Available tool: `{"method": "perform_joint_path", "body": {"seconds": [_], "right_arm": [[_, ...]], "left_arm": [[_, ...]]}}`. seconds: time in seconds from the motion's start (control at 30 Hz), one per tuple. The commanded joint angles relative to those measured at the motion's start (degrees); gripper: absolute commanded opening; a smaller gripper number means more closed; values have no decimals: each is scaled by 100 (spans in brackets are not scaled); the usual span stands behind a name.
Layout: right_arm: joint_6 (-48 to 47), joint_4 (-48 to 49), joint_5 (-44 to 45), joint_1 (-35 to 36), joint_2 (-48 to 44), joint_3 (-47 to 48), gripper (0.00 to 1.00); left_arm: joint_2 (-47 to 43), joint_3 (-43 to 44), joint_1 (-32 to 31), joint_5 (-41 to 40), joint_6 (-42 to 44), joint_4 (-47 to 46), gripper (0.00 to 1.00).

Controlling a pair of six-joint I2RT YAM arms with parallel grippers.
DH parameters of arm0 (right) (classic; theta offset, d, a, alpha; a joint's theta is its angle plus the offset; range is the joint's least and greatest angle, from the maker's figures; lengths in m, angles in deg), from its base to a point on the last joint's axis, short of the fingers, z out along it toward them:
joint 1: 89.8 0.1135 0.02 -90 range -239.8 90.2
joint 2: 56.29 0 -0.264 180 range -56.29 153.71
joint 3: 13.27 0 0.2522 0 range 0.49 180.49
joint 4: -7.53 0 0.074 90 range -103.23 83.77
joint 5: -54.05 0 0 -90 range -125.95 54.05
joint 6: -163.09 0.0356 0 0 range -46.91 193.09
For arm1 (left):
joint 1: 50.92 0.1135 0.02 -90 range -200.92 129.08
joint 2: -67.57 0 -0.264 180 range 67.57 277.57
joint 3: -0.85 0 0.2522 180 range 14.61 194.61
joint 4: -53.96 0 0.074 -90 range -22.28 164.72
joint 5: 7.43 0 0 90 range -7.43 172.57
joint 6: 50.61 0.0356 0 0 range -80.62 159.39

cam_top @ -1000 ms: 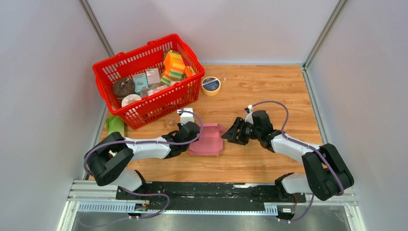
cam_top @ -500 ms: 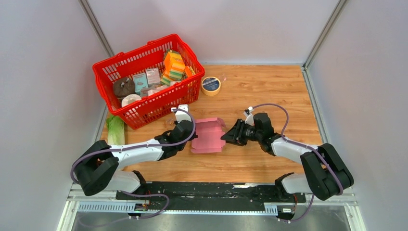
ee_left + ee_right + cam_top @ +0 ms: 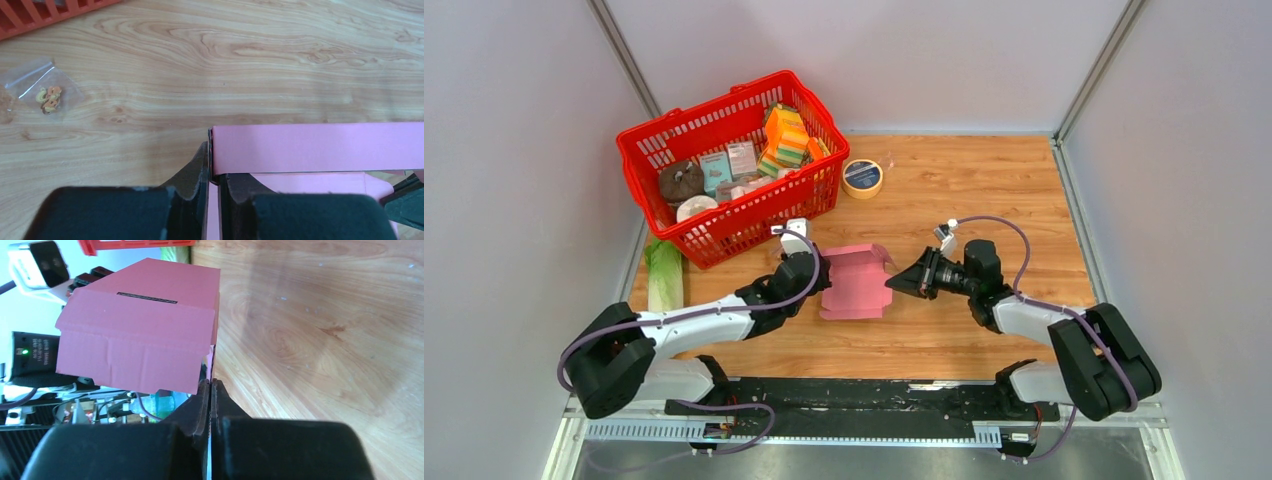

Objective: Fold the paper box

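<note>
The pink paper box [image 3: 856,283] is partly folded and sits between my two grippers at the middle of the wooden table. My left gripper [image 3: 816,277] is shut on the box's left wall; in the left wrist view that gripper [image 3: 214,167] pinches the card where the long pink panel [image 3: 315,147] ends. My right gripper [image 3: 892,284] is shut on the box's right edge. In the right wrist view a thin pink edge runs down between that gripper's [image 3: 211,386] closed fingers, with the box's creased flap [image 3: 135,337] above it.
A red basket [image 3: 656,138] full of packs and cartons stands at the back left. A yellow tape roll [image 3: 863,177] lies beside it. A green vegetable [image 3: 664,276] lies by the left wall. A small clear bag [image 3: 46,94] lies on the wood [image 3: 984,180].
My right gripper has gone from open to shut on the box's right edge. The left arm has risen a little with the box, uncovering more of the green vegetable.
</note>
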Motion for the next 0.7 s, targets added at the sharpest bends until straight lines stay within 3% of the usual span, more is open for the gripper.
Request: {"method": "perform_joint_path", "body": {"seconds": [0.0,0.17,0.27,0.37,0.4,0.43,0.47,0.5,0.53,0.6,0.67], "right_arm": [[581,1746,-377,-66,-65,-371,0],[1389,3443,-632,-154,427,-636,0],[1549,3692,-720,-154,743,-557,0],[1032,2659,-659,-154,639,-356,1],[848,1863,-581,-145,543,-286,5],[333,1342,-519,-180,246,-233,15],[49,780,-431,-198,86,-49,19],[-328,-453,-204,-207,-124,74,25],[-967,-1118,-19,-224,-318,189,37],[-1638,-2775,480,-224,-828,626,42],[-2349,-3686,772,-224,-1161,892,55]], "left_arm": [[-255,-110,-8,183,-63,-427,0],[-440,-242,0,236,-63,-621,0],[-502,-251,0,271,-54,-630,0],[-502,-233,0,271,-28,-612,0],[-502,-233,-8,254,-2,-595,0],[-502,-225,0,227,7,-586,0],[-502,-216,0,192,16,-525,0],[-493,-207,0,174,34,-481,0],[-493,-198,0,113,43,-428,0],[-484,-189,0,43,78,-357,0],[-484,-172,0,7,121,-288,0]]}}
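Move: The pink box hangs between the hands. Its middle is about 5 cm to the right of the left hand, 5 cm back and 3 cm lower, and the left fingers hold its far left corner. The same middle lies some 6 cm to the left of the right hand, level fore and aft and 3 cm lower. The tape roll sits roughly 20 cm ahead of the right hand and 5 cm to its left, on the table about 10 cm down. Upward by about 1.5 cm and a touch back, both hands go together with the box between them, the right hand tipping its fingertips up some 10 degrees while still pinching the right wall. The right hand then tips back down past its starting tilt, opens its fingers to nearly half around that wall and draws about 1 cm to the right; the left keeps its pinch. ##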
